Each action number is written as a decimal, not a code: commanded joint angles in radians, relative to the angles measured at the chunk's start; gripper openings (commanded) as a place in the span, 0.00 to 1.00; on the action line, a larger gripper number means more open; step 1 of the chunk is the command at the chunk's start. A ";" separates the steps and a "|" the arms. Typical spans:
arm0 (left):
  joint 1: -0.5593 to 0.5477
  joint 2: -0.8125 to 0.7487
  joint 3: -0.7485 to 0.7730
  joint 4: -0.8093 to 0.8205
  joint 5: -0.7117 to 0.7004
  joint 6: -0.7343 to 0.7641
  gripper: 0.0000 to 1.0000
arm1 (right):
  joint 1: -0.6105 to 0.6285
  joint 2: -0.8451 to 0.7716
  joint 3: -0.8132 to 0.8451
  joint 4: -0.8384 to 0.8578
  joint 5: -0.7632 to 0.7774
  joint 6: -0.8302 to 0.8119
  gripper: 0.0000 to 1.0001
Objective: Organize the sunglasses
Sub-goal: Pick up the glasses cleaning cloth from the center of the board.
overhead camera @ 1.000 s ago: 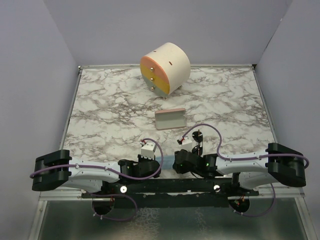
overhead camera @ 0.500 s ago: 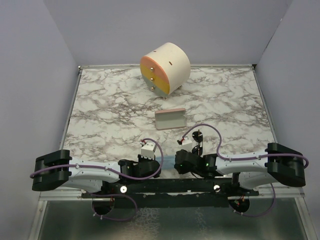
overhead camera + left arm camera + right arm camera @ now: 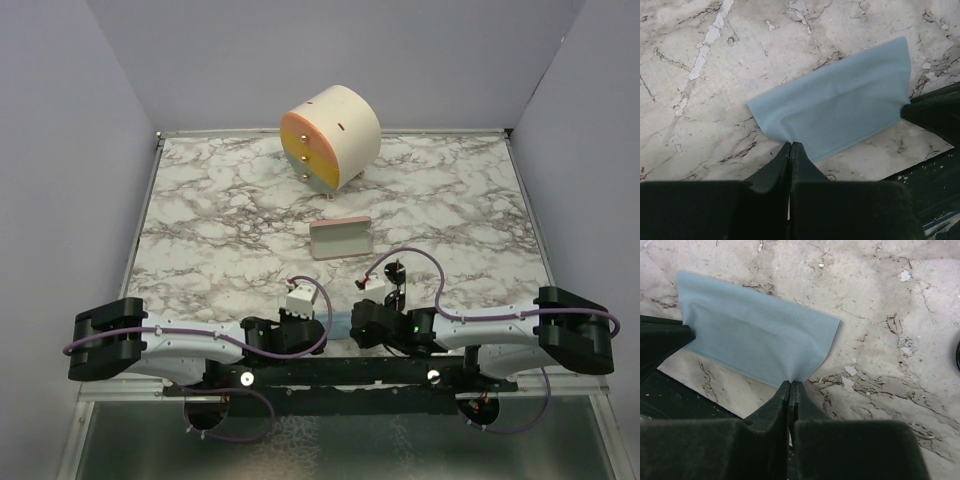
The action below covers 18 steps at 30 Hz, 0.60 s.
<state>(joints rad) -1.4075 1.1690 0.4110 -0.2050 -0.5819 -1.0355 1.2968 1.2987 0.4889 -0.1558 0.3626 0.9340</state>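
Observation:
A light blue cloth (image 3: pixel 835 117) lies folded on the marble at the near edge, between my two grippers. My left gripper (image 3: pixel 791 144) is shut on its near left corner. My right gripper (image 3: pixel 791 383) is shut on the cloth (image 3: pixel 752 335) at its near right corner. In the top view the cloth (image 3: pixel 340 318) shows only as a blue sliver between the wrists. The sunglasses (image 3: pixel 397 272) are a small dark shape beside the right arm's cable, partly hidden; a dark rim (image 3: pixel 958 356) shows at the right wrist view's edge. The pink case (image 3: pixel 339 239) stands mid-table.
A round cream drawer unit (image 3: pixel 330 137) with an orange and pink front stands at the back centre. The table's near edge and the black base rail (image 3: pixel 330 372) lie just in front of the cloth. Purple cables (image 3: pixel 415 262) loop over both wrists.
My right gripper has closed onto the cloth's corner. The left wrist has shifted slightly to the right, still shut on its corner.

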 commanded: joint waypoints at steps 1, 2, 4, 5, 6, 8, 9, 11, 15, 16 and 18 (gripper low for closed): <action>-0.002 0.003 0.053 -0.055 0.010 0.034 0.00 | 0.007 -0.046 0.001 -0.044 0.038 -0.022 0.01; -0.002 0.002 0.065 -0.065 0.005 0.040 0.00 | 0.007 -0.055 0.006 -0.053 0.042 -0.025 0.01; -0.002 0.000 0.087 -0.078 -0.003 0.055 0.00 | 0.008 -0.075 0.016 -0.069 0.050 -0.032 0.01; -0.002 -0.001 0.096 -0.083 -0.007 0.061 0.00 | 0.008 -0.085 0.020 -0.077 0.055 -0.036 0.01; -0.002 -0.004 0.103 -0.083 -0.011 0.066 0.00 | 0.007 -0.093 0.023 -0.085 0.061 -0.040 0.01; -0.002 -0.006 0.114 -0.084 -0.022 0.079 0.00 | 0.007 -0.109 0.031 -0.094 0.072 -0.051 0.01; -0.001 -0.005 0.121 -0.083 -0.027 0.086 0.00 | 0.007 -0.113 0.032 -0.098 0.075 -0.054 0.01; 0.001 -0.003 0.134 -0.077 -0.035 0.102 0.00 | 0.007 -0.124 0.038 -0.107 0.088 -0.063 0.01; 0.021 0.005 0.164 -0.061 -0.042 0.147 0.00 | 0.007 -0.144 0.059 -0.128 0.113 -0.087 0.01; 0.025 0.010 0.177 -0.058 -0.042 0.158 0.00 | 0.006 -0.149 0.065 -0.135 0.123 -0.093 0.01; 0.040 0.018 0.197 -0.048 -0.039 0.183 0.00 | 0.004 -0.156 0.079 -0.145 0.127 -0.112 0.01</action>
<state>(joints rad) -1.3922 1.1717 0.5549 -0.2665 -0.5930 -0.9218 1.2968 1.1725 0.5186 -0.2668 0.4229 0.8631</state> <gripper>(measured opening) 0.010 0.014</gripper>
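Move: Both hands already pinch the near edge of the folded pale-blue cloth; its middle lies about 3 cm ahead at table height, some 4 cm right of the left hand and 3 cm left of the right. The open glasses case stands roughly 21 cm ahead, 4 cm to the left hand's right and 3 cm to the right hand's left. The sunglasses lie 10 cm ahead, 16 cm right of the left hand and 9 cm right of the right. Both shut grippers lift the cloth's near edge, left about 4 cm, right 3 cm, the left also shifting rightward. ##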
